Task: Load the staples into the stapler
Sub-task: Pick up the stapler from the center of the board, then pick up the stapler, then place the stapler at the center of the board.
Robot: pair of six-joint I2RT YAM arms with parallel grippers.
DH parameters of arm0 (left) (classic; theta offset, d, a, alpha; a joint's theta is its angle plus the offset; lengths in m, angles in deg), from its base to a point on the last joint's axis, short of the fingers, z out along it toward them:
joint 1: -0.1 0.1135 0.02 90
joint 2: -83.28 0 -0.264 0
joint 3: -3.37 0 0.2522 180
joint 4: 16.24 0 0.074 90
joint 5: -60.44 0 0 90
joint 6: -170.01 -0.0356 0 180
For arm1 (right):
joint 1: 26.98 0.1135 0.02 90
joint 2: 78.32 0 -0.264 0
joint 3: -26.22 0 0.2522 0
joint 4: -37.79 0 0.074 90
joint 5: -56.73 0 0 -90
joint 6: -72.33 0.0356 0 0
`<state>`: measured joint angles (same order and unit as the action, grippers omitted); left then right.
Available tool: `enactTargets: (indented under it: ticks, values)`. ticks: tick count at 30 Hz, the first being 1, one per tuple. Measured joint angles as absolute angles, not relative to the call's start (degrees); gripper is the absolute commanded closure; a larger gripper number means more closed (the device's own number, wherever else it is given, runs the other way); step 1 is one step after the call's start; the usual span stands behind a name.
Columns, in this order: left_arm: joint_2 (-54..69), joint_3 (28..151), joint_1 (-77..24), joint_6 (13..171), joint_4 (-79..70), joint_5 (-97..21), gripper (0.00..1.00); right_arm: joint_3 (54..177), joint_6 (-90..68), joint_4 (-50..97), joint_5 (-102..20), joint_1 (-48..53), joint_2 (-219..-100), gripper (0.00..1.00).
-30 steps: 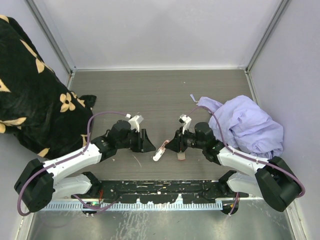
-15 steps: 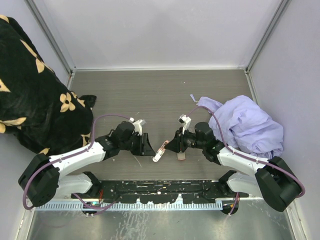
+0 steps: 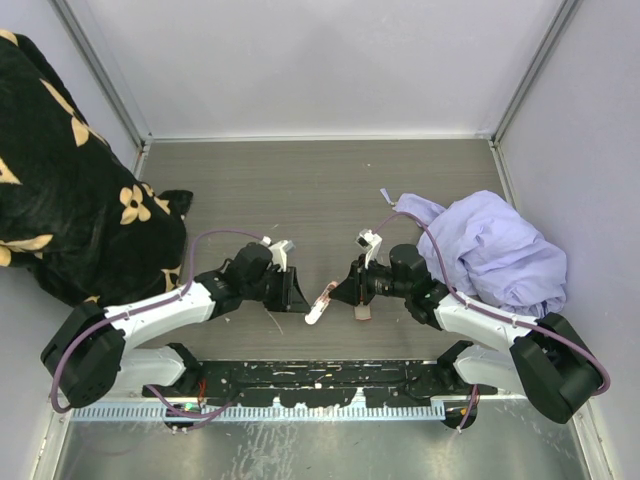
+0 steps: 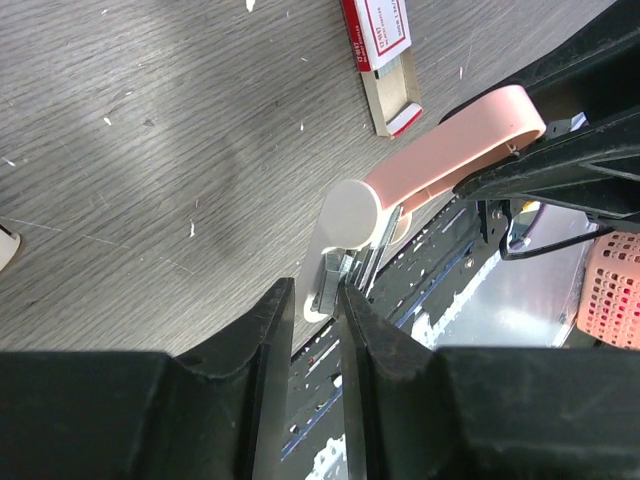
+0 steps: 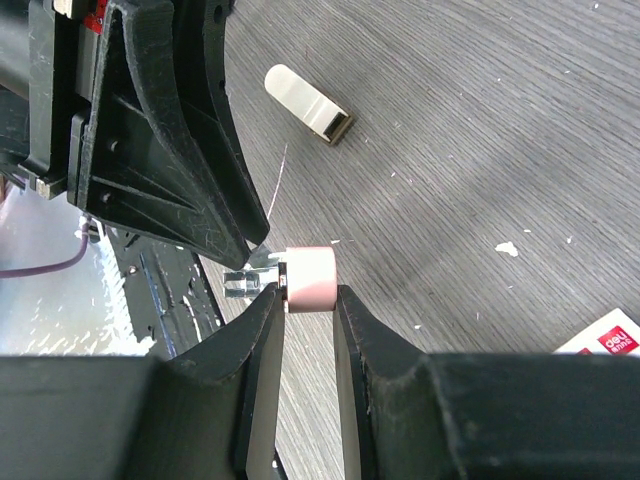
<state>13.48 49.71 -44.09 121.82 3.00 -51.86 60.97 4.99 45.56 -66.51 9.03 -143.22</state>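
Note:
My right gripper (image 5: 308, 292) is shut on the pink stapler (image 5: 310, 278) and holds it above the table, its top arm (image 4: 450, 140) raised over the white base (image 4: 345, 215). The stapler's metal magazine (image 4: 335, 285) sticks out toward my left gripper (image 4: 317, 292). That gripper's jaws stand narrowly open astride the magazine, the right finger (image 4: 352, 305) against it and a small gap on the other side. In the top view the two grippers (image 3: 298, 293) (image 3: 335, 293) meet at the stapler (image 3: 320, 300). The staples (image 4: 385, 45), a red-and-white box with its tan tray slid out, lie on the table just beyond.
A black flowered blanket (image 3: 60, 180) fills the left side and a lavender cloth (image 3: 490, 250) the right. A small beige piece with a metal end (image 5: 305, 100) lies on the table. A pink basket (image 4: 612, 290) sits beyond the near edge by the mounting rail (image 3: 320, 380).
My left gripper has moved right up to the stapler, and its jaws have narrowed around the magazine. The right gripper and the stapler have held still.

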Motion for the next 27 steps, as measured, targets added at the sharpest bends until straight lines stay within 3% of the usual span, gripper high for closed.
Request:
enactTargets:
  ticks: [18,27]
  values:
    - [12.39,49.71,-44.43,124.11,-0.06,-53.37,0.94,60.97,5.18,45.91,-66.86,9.03,-143.22,0.99]
    - [12.39,51.77,-45.22,122.03,3.89,-49.96,0.98,61.15,5.18,45.08,-66.59,9.03,-144.21,1.00]
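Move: The stapler, held open at its pink end by the right hand, has its middle about 4 cm right and 2 cm ahead of the left hand, some 1 cm above it; from the right hand it lies 4 cm left, 2 cm back and 1 cm below. The staple box lies about 13 cm right of the left hand, 2 cm ahead and 7 cm below; the small white tool roughly 9 cm left, 4 cm ahead, 7 cm below. The left hand edges about 1 cm right, shutting its fingers at the metal channel of the right-held stapler. ##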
